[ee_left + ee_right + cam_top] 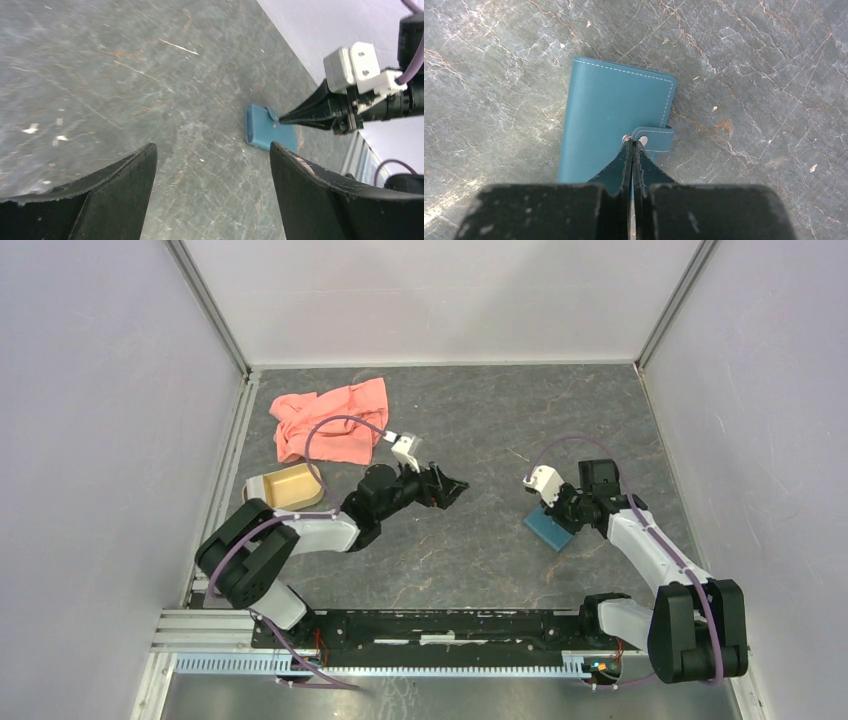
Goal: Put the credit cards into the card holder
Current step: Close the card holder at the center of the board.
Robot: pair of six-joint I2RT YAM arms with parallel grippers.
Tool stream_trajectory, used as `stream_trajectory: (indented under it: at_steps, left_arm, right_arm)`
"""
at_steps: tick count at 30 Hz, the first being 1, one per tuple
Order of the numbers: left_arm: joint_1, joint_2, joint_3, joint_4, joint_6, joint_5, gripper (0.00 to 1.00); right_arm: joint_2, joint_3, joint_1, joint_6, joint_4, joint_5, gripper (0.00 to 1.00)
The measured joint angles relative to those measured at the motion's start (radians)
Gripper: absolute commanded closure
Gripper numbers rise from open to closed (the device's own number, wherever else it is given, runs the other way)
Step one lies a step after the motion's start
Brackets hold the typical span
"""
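The card holder point(548, 529) point(260, 131) point(609, 115) is a flat teal wallet lying closed on the grey table at the right. Its small snap tab point(656, 136) wraps over one long edge. My right gripper point(557, 510) point(632, 142) points down at it, shut, the paired tips touching the wallet at the snap. Nothing shows between its fingers. My left gripper point(455, 487) point(212, 146) hovers over the table's middle, open and empty, facing the wallet and the right gripper point(282, 120). A pale stack, likely the credit cards, shows at the left end of the tan dish.
A salmon-pink cloth point(330, 420) lies crumpled at the back left. A tan oval dish point(285, 487) sits by the left wall, beside the left arm's elbow. Pale walls close in three sides of the table.
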Motion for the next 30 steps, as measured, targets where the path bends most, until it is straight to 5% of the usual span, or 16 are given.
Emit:
stream_trajectory:
  at_steps: [4, 13, 20, 30]
  left_arm:
    - [-0.060, 0.090, 0.063, 0.009, 0.003, 0.038, 0.19]
    - [-0.236, 0.351, 0.341, 0.001, 0.014, 0.089, 0.54]
    - [-0.267, 0.518, 0.515, -0.037, 0.005, 0.126, 0.73]
    - [-0.274, 0.661, 0.637, -0.130, -0.035, 0.151, 0.85]
  right_arm:
    - [-0.008, 0.005, -0.010, -0.001, -0.021, -0.016, 1.00]
    - [-0.008, 0.074, -0.079, -0.007, -0.133, -0.105, 1.00]
    - [0.029, 0.076, -0.091, -0.003, -0.151, -0.143, 1.00]
    - [0.059, 0.076, -0.114, -0.003, -0.161, -0.155, 1.00]
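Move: The closed card holder lies under my right hand: its middle is about 2 cm to that hand's left, 1 cm ahead and 2 cm below. The strap flap is right below those fingertips, about 1 cm ahead and 1 cm to the right. From my left hand the holder's middle is some 24 cm to the right, 7 cm back and 11 cm lower, with the flap about 3 cm farther right and 1 cm farther out than that middle. My left hand sweeps about 20 cm right and 4–5 cm back towards the card holder, turning some 25 degrees clockwise, then sinks about 8 cm over the holder's far left part while its wide-open fingers close nearly shut. My right hand keeps its shut fingertips at the flap's snap, easing about 1.5 cm back with a small rise and return. ##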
